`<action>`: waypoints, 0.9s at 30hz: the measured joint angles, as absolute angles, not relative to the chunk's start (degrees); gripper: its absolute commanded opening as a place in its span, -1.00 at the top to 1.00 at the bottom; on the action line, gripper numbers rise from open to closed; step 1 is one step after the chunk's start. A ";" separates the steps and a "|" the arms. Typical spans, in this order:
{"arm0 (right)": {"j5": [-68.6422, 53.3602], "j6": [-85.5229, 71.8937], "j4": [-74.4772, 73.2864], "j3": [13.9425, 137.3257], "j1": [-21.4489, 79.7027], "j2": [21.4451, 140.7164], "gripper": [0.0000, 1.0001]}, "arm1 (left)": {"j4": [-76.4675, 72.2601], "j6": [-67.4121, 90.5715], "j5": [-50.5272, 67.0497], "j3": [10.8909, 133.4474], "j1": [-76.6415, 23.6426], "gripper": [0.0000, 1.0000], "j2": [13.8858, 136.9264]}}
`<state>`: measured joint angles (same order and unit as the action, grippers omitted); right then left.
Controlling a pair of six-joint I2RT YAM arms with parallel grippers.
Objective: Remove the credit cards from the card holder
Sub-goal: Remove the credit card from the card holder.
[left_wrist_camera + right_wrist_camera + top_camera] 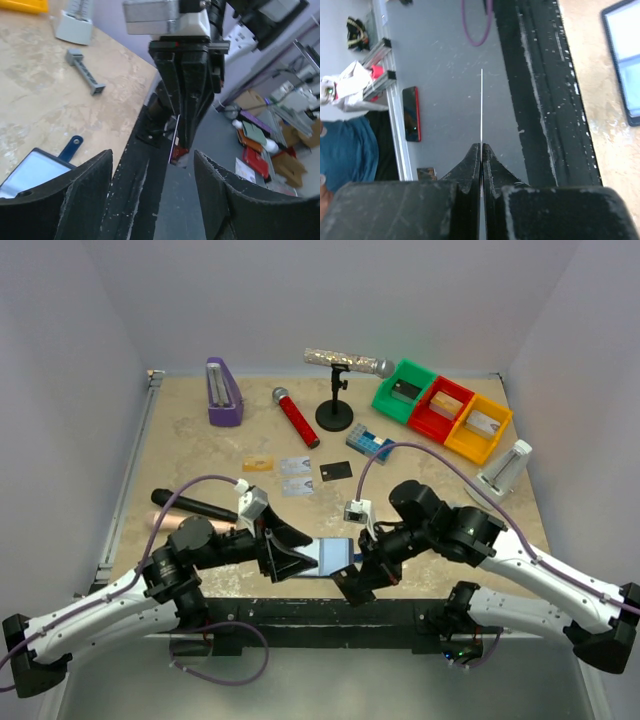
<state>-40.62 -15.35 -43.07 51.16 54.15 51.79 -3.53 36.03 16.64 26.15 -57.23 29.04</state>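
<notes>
The card holder [331,554] lies open at the table's front edge, pale inner pockets up; its pocket [31,173] and dark tab [73,146] show in the left wrist view. My left gripper [288,553] stands open just left of it, with nothing between the fingers [152,161]. My right gripper [356,578] is shut on a credit card, seen edge-on as a thin white line [481,107], out past the table edge. That card [178,146] hangs from the right fingers with red print. A gold card [258,464], two silver cards [296,466] and a dark card [336,471] lie mid-table.
Green [405,390], red [441,408] and yellow [478,428] bins stand back right. A mic stand [335,415], red microphone [295,416], purple object [223,392] and blue-white block [368,443] are behind the cards. A black handle [195,505] lies left, a white stand [505,470] right.
</notes>
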 measured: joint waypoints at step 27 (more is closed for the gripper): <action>-38.70 -12.49 -47.40 60.10 59.72 59.44 1.00 | -9.69 34.83 40.36 31.83 -58.28 0.24 46.11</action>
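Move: The black card still pinched in my right fingers is what my left hand goes for. The card's middle is about 9 cm to the left hand's right, 6 cm back and some 4 cm lower; my right fingertips are about 13 cm right of that hand and 5 cm back. The open card holder lies on the table 7 cm ahead of the left hand, 5 cm right and 25 cm below. From my right hand, the card's middle is roughly 4 cm left, 1 cm back and 2 cm down. I bring my left hand back about 5 cm and some 4 cm right to the free end of the black card, turning it roughly 25 degrees clockwise and narrowing its open fingers until they straddle the edge-on card. My right hand keeps its pinch and eases the card some 2 cm left and slightly up to meet them. ##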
